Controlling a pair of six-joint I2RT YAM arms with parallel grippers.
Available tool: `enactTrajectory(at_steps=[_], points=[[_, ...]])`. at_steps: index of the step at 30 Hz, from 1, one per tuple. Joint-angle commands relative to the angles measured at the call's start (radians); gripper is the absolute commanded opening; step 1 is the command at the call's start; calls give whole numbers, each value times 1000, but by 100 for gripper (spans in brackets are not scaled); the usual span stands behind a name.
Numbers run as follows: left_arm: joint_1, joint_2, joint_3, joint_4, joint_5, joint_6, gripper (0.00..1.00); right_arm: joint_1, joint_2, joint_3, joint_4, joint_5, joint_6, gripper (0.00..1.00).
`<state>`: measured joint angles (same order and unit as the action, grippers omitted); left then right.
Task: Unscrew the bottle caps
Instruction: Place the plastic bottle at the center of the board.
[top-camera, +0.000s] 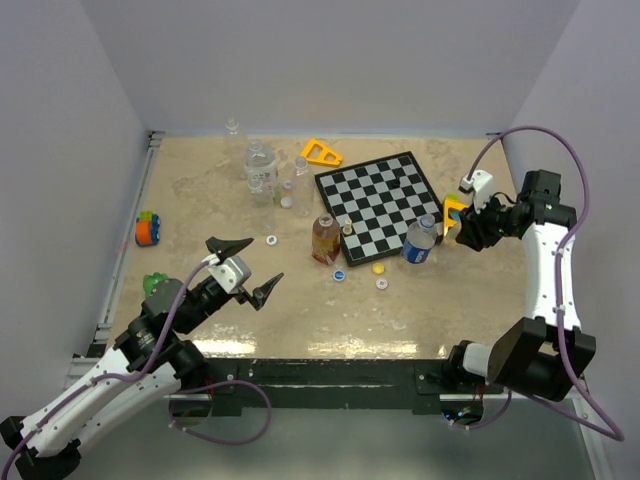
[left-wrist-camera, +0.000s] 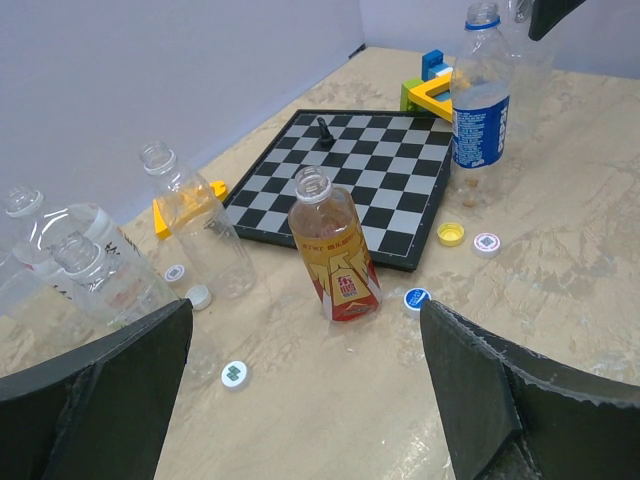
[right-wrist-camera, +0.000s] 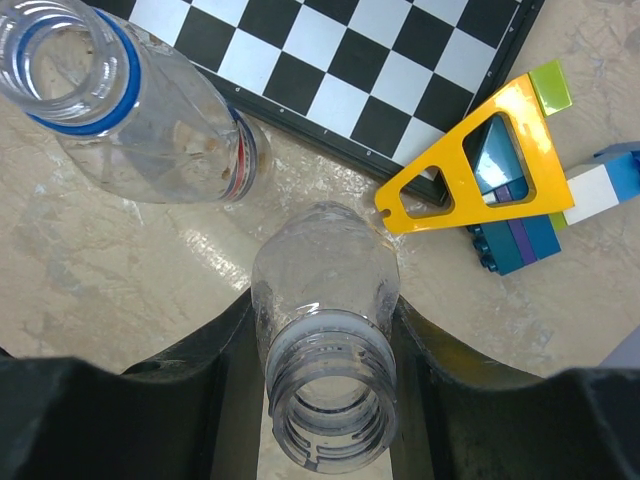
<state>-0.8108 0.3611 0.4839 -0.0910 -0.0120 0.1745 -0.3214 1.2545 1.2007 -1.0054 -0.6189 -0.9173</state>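
Note:
An amber-brown bottle (left-wrist-camera: 335, 255) stands with an open neck just ahead of my left gripper (left-wrist-camera: 305, 340), whose jaws are wide open and empty. Loose bottle caps lie round it: blue (left-wrist-camera: 417, 298), yellow (left-wrist-camera: 451, 234), white with a red mark (left-wrist-camera: 487, 243) and white with a green mark (left-wrist-camera: 235, 374). The blue-label bottle (right-wrist-camera: 130, 100) stands uncapped at the chessboard's corner. My right gripper (right-wrist-camera: 325, 345) is shut on a clear label-less bottle (right-wrist-camera: 325, 285), also uncapped, beside the blue-label one. From above, the left gripper (top-camera: 262, 262) sits left of the amber bottle (top-camera: 325, 238).
A chessboard (top-camera: 380, 200) with a black chess piece (left-wrist-camera: 323, 130) fills the centre. Clear bottles (top-camera: 260, 165) stand at the back left. A yellow triangle (right-wrist-camera: 470, 160) and toy bricks (right-wrist-camera: 560, 215) lie by the right gripper. A green item (top-camera: 155, 285) and an orange-blue toy (top-camera: 148, 228) lie far left.

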Motion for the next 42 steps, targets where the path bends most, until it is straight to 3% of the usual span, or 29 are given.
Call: enactTrajectory(at_steps=[1,21,36,42], points=[[5,2,-5,40,3,-17,100,-2,17,-16,71,-21,8,27],[7,10,-7,45,1,-17,100,16,80,-93,180,-10,9,35],[9,10,-7,46,0,-18,100,31,66,-92,182,2,17,71],[9,10,-8,46,0,-21,100,33,43,-75,169,2,26,78]])
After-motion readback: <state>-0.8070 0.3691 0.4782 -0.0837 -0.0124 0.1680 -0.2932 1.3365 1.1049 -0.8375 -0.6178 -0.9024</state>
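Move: The clear capless bottle is in my right hand's fingers. I take it to the bare table spot some 2 cm ahead and about 15 cm below the hand. The blue-labelled bottle stands roughly 8 cm to the left and 1 cm ahead of this hand; the yellow triangle lies about 10 cm ahead and 3 cm right, the board's middle 13 cm ahead and 16 left. From my left hand the spot is some 12 cm ahead, 46 right and 22 below. With my right hand I lower the held clear bottle about 4 cm, easing some 2 cm forward, into the gap right of the blue-labelled bottle and short of the yellow triangle. The tilt of the wrist stays as it is. Once down, I keep the hand in place and open the fingers from just under half to about three quarters, letting go of the bottle's sides. ##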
